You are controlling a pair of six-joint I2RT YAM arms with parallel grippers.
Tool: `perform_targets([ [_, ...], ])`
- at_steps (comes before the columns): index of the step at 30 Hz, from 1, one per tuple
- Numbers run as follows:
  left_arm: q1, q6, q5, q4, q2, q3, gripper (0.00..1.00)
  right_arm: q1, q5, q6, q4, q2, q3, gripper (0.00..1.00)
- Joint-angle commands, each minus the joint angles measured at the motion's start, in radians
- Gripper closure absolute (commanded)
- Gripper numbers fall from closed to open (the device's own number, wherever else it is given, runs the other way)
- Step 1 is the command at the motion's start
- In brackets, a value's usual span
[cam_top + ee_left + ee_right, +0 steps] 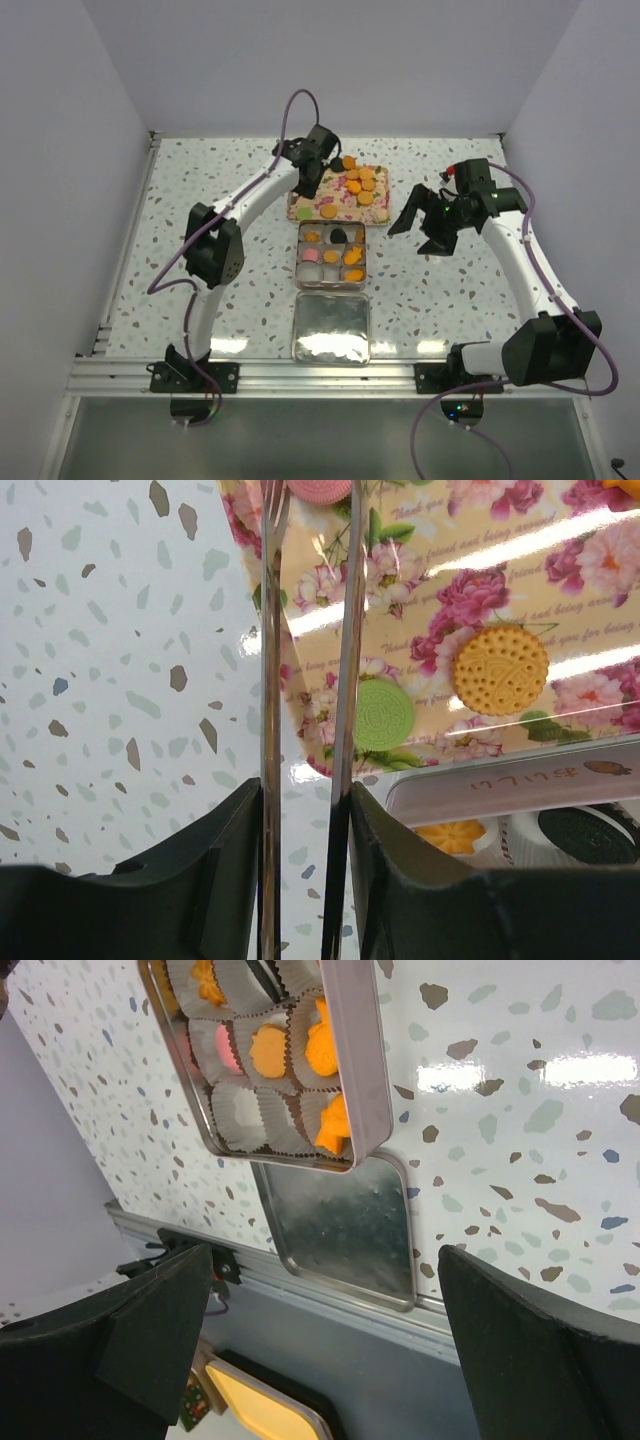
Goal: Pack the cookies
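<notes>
Several cookies [357, 183], mostly orange, lie on the floral tray [300, 209]. My left gripper [308, 178] hangs over the tray's left end, shut on a pair of metal tongs [270, 680]. The tong blades stand slightly apart and their tips reach a pink cookie [320, 488] at the top edge of the left wrist view. A green cookie [383, 715] and an orange cookie [500, 670] lie just right of the blades. The compartment tin [332, 255] holds orange, pink and black cookies in paper cups. My right gripper [420, 225] is open and empty, raised right of the tin.
The tin's lid [330, 328] lies upside down in front of the tin, near the table's front rail; it also shows in the right wrist view [345, 1220]. The tin [365, 1080] shows there too. White walls enclose the speckled table.
</notes>
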Motion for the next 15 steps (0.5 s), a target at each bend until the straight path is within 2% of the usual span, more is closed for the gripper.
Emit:
perform_targets([
  [1, 0.009, 0.011, -0.009, 0.006, -0.026, 0.043, 0.66, -0.007, 0.0, -0.014, -0.007, -0.02, 0.013, 0.01],
  [7, 0.009, 0.001, -0.017, 0.014, -0.123, 0.04, 0.66, -0.007, -0.017, -0.002, -0.006, -0.035, 0.001, 0.01],
  [11, 0.01, 0.004, 0.012, 0.021, -0.245, -0.018, 0.67, -0.009, -0.034, 0.009, 0.0, -0.043, -0.005, 0.01],
  [15, 0.007, 0.039, 0.106, 0.072, -0.415, -0.226, 0.69, -0.009, -0.067, 0.029, 0.022, -0.038, -0.015, 0.01],
])
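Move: The left hand already grips the pink cookie on the tray. The box's two empty compartments lie about 20 cm back and 1 cm right, at nearly its height. On the tray, the green cookie is some 8 cm back and 3 cm left, the round biscuit 8 cm back and 3 cm right, and the black cookie 3 cm ahead and 4 cm right. From the right hand, the compartments lie roughly 15 cm left, 1 cm back and 8 cm below. The left hand, keeping its pinch, lifts the pink cookie about 6.5 cm, easing back 2.5 cm towards the box. ##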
